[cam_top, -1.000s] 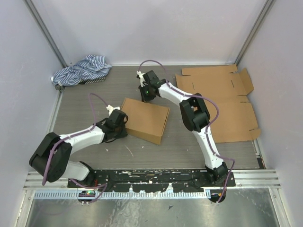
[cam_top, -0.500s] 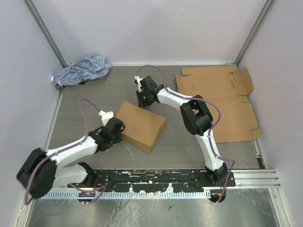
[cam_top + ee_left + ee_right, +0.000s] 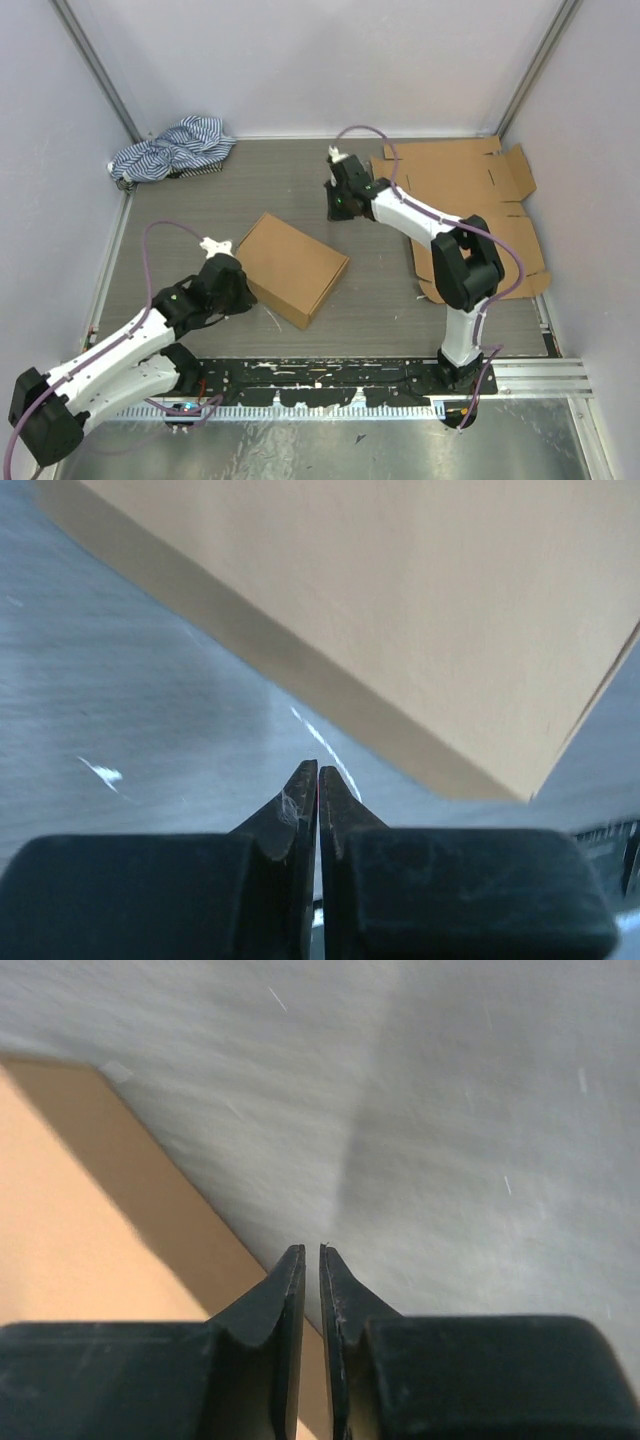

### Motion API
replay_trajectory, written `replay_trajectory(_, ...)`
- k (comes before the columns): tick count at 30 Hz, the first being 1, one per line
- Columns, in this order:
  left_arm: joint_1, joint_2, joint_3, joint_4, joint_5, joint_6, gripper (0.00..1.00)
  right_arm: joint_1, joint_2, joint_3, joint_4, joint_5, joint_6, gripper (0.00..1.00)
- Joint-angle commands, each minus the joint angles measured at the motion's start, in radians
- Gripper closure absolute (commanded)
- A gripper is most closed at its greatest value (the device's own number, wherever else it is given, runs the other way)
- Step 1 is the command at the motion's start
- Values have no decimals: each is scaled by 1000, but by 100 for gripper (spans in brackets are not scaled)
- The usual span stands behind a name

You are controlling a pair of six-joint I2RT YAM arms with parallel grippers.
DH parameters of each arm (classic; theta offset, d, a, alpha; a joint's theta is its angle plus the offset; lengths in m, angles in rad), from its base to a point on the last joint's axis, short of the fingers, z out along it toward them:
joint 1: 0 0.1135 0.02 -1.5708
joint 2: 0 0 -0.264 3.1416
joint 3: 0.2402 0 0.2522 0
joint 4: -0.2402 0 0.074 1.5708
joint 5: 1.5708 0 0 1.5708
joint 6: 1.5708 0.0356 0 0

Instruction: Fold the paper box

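Observation:
The paper box [image 3: 293, 268] is a closed brown carton lying flat on the grey table, turned at an angle. My left gripper [image 3: 233, 287] sits just off the box's near-left side, not touching it. In the left wrist view its jaws [image 3: 318, 770] are shut to a hairline slit, and the box's side [image 3: 400, 610] fills the frame above them. My right gripper [image 3: 340, 203] hovers beyond the box's far corner, clear of it. Its jaws [image 3: 311, 1250] stand a narrow gap apart with nothing between them. Brown cardboard [image 3: 70, 1220] shows at the left of that view.
A large flat unfolded cardboard sheet [image 3: 480, 200] lies at the right, under the right arm. A crumpled blue-striped cloth [image 3: 170, 150] sits in the far-left corner. Walls enclose the table on three sides; a metal rail [image 3: 320, 375] runs along the near edge.
My left arm has drawn back toward the near left, and the box slid and turned slightly with it. My right gripper left the box's far edge and moved right. Its jaws have eased apart a little.

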Motion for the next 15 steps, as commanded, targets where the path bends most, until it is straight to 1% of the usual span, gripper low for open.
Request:
replay_trajectory(1, -102, 42, -14, -33, 157, -9, 91, -12, -78, -270, 23, 82, 57, 83)
replay_trajectory(5, -208, 101, -23, 33, 148, -37, 91, -9, -109, -383, 74, 36, 70, 85)
replay_trajectory(10, -326, 186, -20, 146, 94, -92, 92, -2, -133, -451, 100, 8, 77, 85)
replay_trajectory(15, -365, 324, -11, 260, 55, -118, 94, 14, -140, -454, 102, 1, 71, 85)
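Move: The closed box sits askew between the hands, its middle about 9 cm ahead of the left hand, 10 cm to its right and 6 cm lower; its near corner is roughly 6 cm back and 12 cm to the right. From the right hand the middle lies some 12 cm back, 10 cm left and 9 cm below, and its right corner about 10 cm back and 4 cm right. The flat cardboard's middle is level with that hand, about 32 cm right. The right hand drops about 10 cm while drawing back some 9 cm and right about 6 cm, quickly at first and then almost stopping low beside the box's right corner, its fingers nearly shut and tipping about 10 degrees further down. Meanwhile the left hand swings right and back, about 7 cm each way, and sinks some 4 cm towards the box's near corner, turning about 20 degrees clockwise and tipping a little further down with its fingers still nearly shut. ##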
